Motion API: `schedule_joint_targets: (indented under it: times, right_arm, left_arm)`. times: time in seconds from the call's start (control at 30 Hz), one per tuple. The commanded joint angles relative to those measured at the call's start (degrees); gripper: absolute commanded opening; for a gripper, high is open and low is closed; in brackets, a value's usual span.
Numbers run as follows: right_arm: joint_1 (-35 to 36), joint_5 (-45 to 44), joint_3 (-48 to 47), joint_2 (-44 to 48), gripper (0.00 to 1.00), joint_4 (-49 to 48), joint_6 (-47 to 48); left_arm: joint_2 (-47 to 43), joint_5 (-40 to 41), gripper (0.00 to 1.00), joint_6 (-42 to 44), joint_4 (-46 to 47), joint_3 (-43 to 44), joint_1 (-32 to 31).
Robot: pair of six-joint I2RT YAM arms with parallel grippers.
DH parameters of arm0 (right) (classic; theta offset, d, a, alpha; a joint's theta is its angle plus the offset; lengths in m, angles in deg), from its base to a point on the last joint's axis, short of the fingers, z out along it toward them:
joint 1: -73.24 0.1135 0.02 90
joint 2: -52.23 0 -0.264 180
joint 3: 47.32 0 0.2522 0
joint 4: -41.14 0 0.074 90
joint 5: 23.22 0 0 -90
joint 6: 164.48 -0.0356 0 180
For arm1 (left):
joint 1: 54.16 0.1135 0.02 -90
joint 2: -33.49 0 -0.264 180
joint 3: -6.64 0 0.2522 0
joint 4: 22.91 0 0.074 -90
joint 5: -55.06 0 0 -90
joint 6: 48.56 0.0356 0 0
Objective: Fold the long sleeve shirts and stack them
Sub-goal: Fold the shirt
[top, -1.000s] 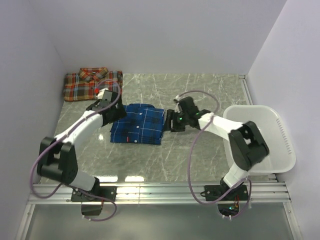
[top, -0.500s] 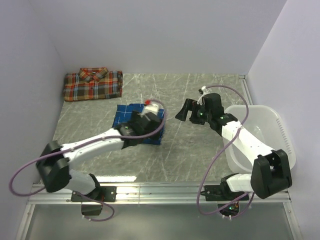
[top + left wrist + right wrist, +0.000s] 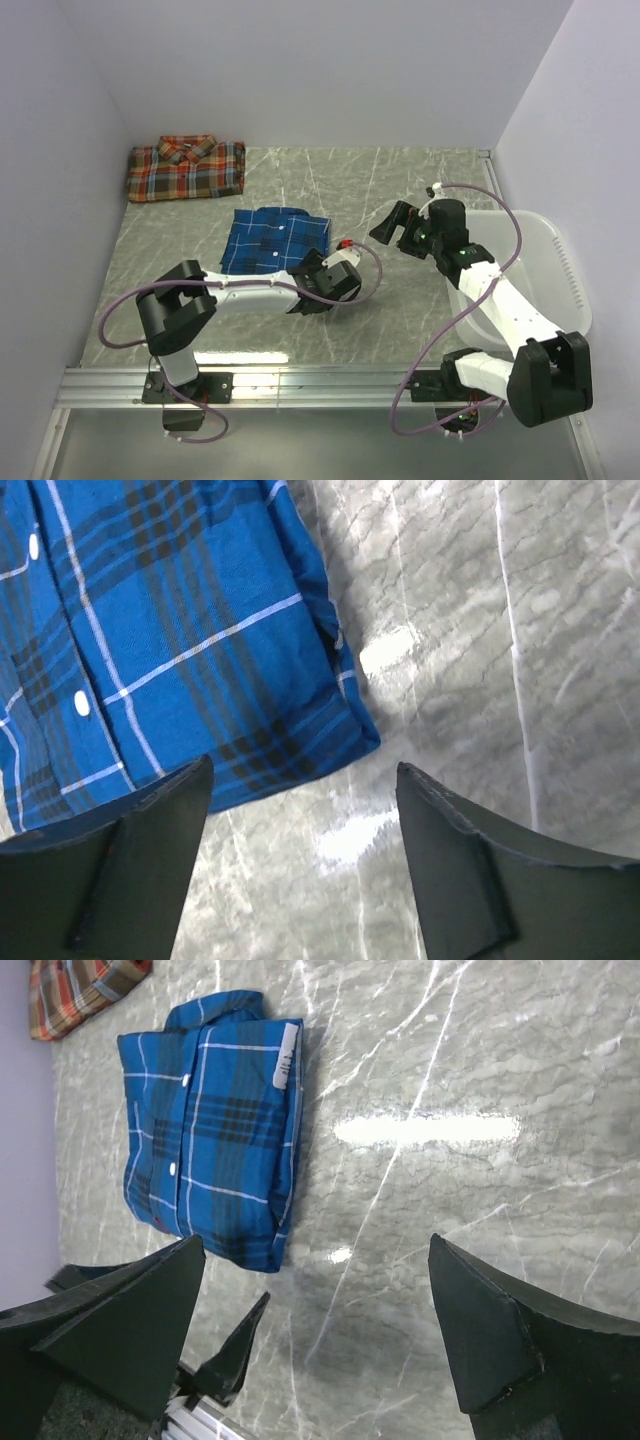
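The royal blue plaid shirt (image 3: pixel 275 240) lies folded flat mid-table, buttons and a white label showing (image 3: pixel 215 1125). The red-orange plaid shirt (image 3: pixel 187 168) lies folded at the back left corner (image 3: pixel 80 990). My left gripper (image 3: pixel 315 290) hovers low just off the blue shirt's near right corner (image 3: pixel 170 630); it is open (image 3: pixel 302 780) with only bare table between its fingers. My right gripper (image 3: pixel 385 228) is raised to the right of the blue shirt, open wide (image 3: pixel 312 1250) and empty. Neither gripper touches cloth.
A white plastic basket (image 3: pixel 540 300) stands at the right edge, under the right arm's elbow. Walls close the table at the back and both sides. The left gripper's finger (image 3: pixel 235 1355) shows in the right wrist view.
The left arm swung from the blue shirt's far left side across to its near right corner. The right gripper pulled back to the right, rose and opened wide. The blue shirt stays folded.
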Motion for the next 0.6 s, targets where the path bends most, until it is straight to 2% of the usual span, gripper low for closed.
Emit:
schedule_joint_targets:
  times: [0.0, 0.07, 0.33, 0.43, 0.53, 0.57]
  right_arm:
    - [-1.2, 0.3, 0.5, 1.2, 1.0, -3.0, -1.4]
    - [-1.4, 1.5, 0.8, 0.8, 1.0, -3.5, -1.7]
    - [-2.1, 3.5, 1.5, 0.2, 0.99, -5.3, -2.7]
    - [-2.2, 4.6, 1.7, -0.8, 0.99, -6.1, -3.1]
    - [-2.2, 6.1, 2.5, -2.3, 0.98, -8.4, -4.4]
    - [-2.2, 6.8, 3.1, -2.9, 0.98, -9.1, -5.0]
  left_arm:
    - [2.1, 2.2, 0.78, 2.1, 3.2, 1.6, -0.1]
    - [3.4, 2.0, 0.72, 2.6, 3.9, 1.5, 0.0]
    - [7.6, 3.7, 0.67, 3.1, 4.9, 1.3, 0.0]
    - [8.9, 5.4, 0.62, 2.6, 4.9, 1.5, 0.0]
    - [9.2, 6.3, 0.48, 2.0, 5.1, 1.8, 0.0]
    - [9.0, 6.4, 0.36, 1.9, 5.3, 1.5, 0.0]
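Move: The left hand, already partly closed over the table, has the blue shirt's near right corner about 2 cm ahead of it, neither left nor right, and some 4 cm below. The middle of the folded blue shirt lies roughly 8 cm ahead and 10 cm to its left. The red plaid shirt is much farther, about 22 cm ahead and 28 cm left, both some 5 cm below. From the right hand the corner is about 8 cm back, 13 cm left and 14 cm down. The left fingers close around the blue shirt's near right corner, from wide apart to under half open, with the cloth coming between the pads. First the hand sinks about 3 cm onto the corner, then eases 1 to 2 cm forward at that low height while the gap narrows most. ##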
